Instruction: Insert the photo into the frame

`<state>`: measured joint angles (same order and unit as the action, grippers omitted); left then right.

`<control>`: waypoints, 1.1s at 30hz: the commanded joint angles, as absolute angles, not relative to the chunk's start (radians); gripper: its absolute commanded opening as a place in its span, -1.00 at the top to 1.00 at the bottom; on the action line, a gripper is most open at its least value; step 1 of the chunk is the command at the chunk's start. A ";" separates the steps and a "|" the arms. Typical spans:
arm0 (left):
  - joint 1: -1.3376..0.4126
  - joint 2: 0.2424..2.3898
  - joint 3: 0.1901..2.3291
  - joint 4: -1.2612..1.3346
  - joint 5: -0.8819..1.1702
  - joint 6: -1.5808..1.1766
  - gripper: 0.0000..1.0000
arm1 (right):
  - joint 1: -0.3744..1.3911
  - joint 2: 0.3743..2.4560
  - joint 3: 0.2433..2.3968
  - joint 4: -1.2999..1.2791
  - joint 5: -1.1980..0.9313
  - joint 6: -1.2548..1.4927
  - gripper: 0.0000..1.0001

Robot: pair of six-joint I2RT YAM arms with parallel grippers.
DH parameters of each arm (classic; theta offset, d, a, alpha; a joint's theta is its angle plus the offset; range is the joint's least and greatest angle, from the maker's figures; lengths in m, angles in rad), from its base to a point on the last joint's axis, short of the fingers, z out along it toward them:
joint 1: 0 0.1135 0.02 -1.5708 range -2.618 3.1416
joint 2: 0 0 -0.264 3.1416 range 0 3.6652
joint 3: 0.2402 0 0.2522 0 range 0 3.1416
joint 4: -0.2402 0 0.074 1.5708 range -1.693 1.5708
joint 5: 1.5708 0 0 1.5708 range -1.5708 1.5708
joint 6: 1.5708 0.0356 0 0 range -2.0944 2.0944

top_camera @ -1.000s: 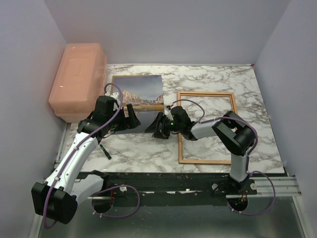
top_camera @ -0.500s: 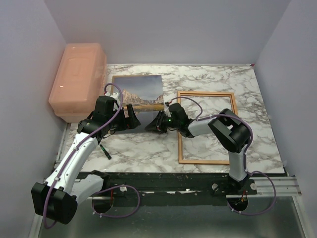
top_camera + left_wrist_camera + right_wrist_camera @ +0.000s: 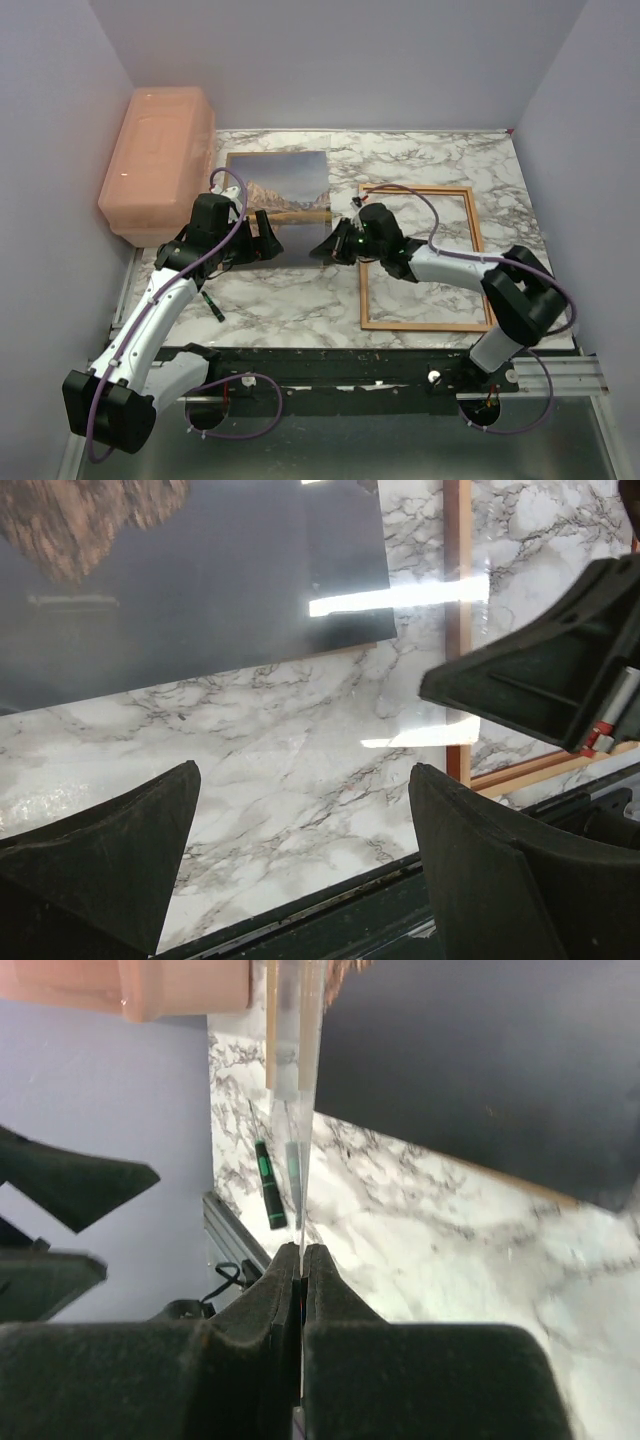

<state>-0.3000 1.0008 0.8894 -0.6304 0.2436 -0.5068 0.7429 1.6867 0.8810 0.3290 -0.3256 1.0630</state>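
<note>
The photo (image 3: 285, 190), a mountain-and-lake print, lies on the marble at centre left; its dark lower part shows in the left wrist view (image 3: 200, 590) and the right wrist view (image 3: 480, 1060). The light-wood frame (image 3: 420, 325) lies flat to its right, all four sides visible (image 3: 457, 630). My right gripper (image 3: 324, 246) sits at the photo's near right corner, rolled on its side. It is shut (image 3: 301, 1250) on a thin glossy sheet edge seen edge-on, a clear sheet separate from the photo. My left gripper (image 3: 265, 237) hovers open (image 3: 303, 780) over the photo's near edge, holding nothing.
A pink lidded box (image 3: 158, 160) stands at the far left against the wall. A black-and-green pen (image 3: 212, 300) lies on the marble near the left arm, also in the right wrist view (image 3: 267, 1180). A black rail (image 3: 330, 365) runs along the table's near edge.
My right gripper has closed from open to shut at the photo's corner. Its elbow has swung out to the right and the gripper has shifted slightly right. The left arm has not moved.
</note>
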 commanded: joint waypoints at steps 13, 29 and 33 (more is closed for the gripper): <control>-0.293 0.980 0.899 -0.606 0.282 -0.525 -0.75 | 0.740 1.034 0.569 -0.365 -0.082 1.000 0.86; -0.293 0.977 0.893 -0.609 0.285 -0.525 -0.75 | 0.657 1.154 0.694 -0.498 0.031 0.896 -0.85; -0.293 0.973 0.896 -0.610 0.288 -0.523 -0.75 | 0.519 1.198 0.669 -0.370 -0.136 0.840 -0.84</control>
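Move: My right hand, its closed fingers pointing left and pinching the clear sheet's right-hand part, has the frame's middle about 27 cm to its right, level with it and some 7 cm lower. The frame's left rail is about 11 cm to the right, also level. The photo's middle lies roughly 11 cm ahead and 10 cm to the left, also 7 cm down. From my idle left hand the frame's middle is some 39 cm to the right and 12 cm below. Still pinching the clear sheet, I draw my right hand swiftly right and back, away from the photo and over the frame's left rail, about 12 cm right and 9 cm back. Then I open the fingers wide and let go, keep going right to some 18 cm in all while sinking and tipping the fingers about 30 degrees downward, and finish with a short swing forward. ##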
